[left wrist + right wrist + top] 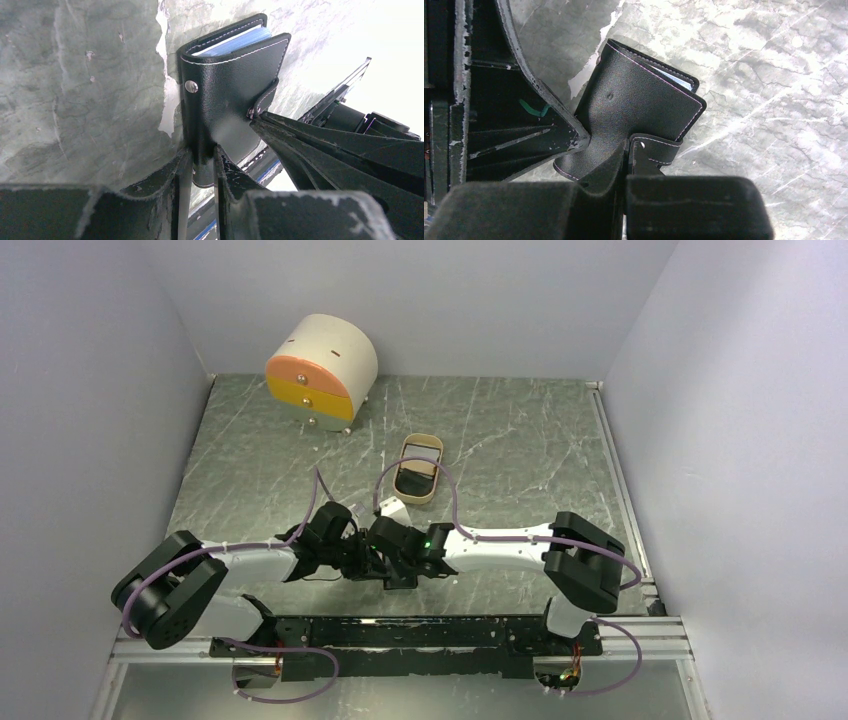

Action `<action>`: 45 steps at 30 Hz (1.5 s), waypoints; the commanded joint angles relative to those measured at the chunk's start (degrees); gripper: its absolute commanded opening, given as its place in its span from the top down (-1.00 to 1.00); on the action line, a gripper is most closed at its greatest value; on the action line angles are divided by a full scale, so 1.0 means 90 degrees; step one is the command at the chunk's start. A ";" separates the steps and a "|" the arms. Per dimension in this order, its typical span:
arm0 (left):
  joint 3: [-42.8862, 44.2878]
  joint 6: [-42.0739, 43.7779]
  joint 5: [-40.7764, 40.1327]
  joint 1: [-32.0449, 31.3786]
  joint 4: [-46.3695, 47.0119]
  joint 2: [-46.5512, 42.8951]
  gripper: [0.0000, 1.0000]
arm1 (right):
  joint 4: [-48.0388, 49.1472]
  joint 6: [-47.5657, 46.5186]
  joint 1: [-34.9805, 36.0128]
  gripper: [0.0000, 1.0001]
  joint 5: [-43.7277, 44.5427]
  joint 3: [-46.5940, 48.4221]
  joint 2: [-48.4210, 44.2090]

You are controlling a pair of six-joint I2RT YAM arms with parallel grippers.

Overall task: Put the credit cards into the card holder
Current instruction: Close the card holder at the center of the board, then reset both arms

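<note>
The card holder is a black folded wallet with blue leaves and a steel snap, resting on the table between both arms. My left gripper is shut on its lower edge, one finger on each side. My right gripper is shut on the holder's snap tab, coming in from the other side. In the top view the two grippers meet near the table's front middle and hide the holder. A small white flat piece just beyond them is part of my arm.
A tan oval tray with a dark inside stands behind the grippers. A cream round drawer box with orange and yellow fronts sits at the back left. Grey walls close in both sides. A black rail runs along the near edge.
</note>
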 commanded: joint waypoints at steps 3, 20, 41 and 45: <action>-0.0032 0.0026 0.0004 -0.0047 0.0335 0.0185 0.48 | 0.0514 0.0224 0.0063 1.00 -0.0512 -0.0370 0.0633; 0.0458 0.0049 -0.0757 -0.0031 -0.1018 -0.1311 0.40 | 0.0101 0.0151 0.0000 0.27 -0.0060 0.0282 -0.0192; 0.4194 0.2063 -0.3055 -0.0019 -0.5696 -0.4453 -0.97 | -0.1277 0.1528 -0.0066 -0.99 0.2311 0.0232 -0.3925; 0.3657 0.2039 -0.3121 -0.0026 -0.5500 -0.5020 -0.97 | -0.1265 0.1737 -0.0063 -0.99 0.2408 -0.0238 -0.4511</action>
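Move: The right hand's shut fingertips are at the card holder's loose strap. The strap's free end is about 1 cm to their left and 1 cm below; the closed-over holder's middle is some 2 cm left, 1 cm ahead and 1 cm below. The beige tray stands roughly 25 cm ahead of that hand, 1 cm right and 1 cm below. For the left hand, already gripping the spine near the holder's near end, the middle is about 4 cm right, 2 cm ahead, level in height. Left and slightly down, about 1.5 cm, the right hand's shut fingertips push the strap over the card holder's cover and press there, while the left keeps its grip on the spine. Then both open wide and rise off the holder: the left nearly 30 cm, drifting left and swinging its fingers forward and up; the right a little over 20 cm, veering right and tilting its fingers up. ##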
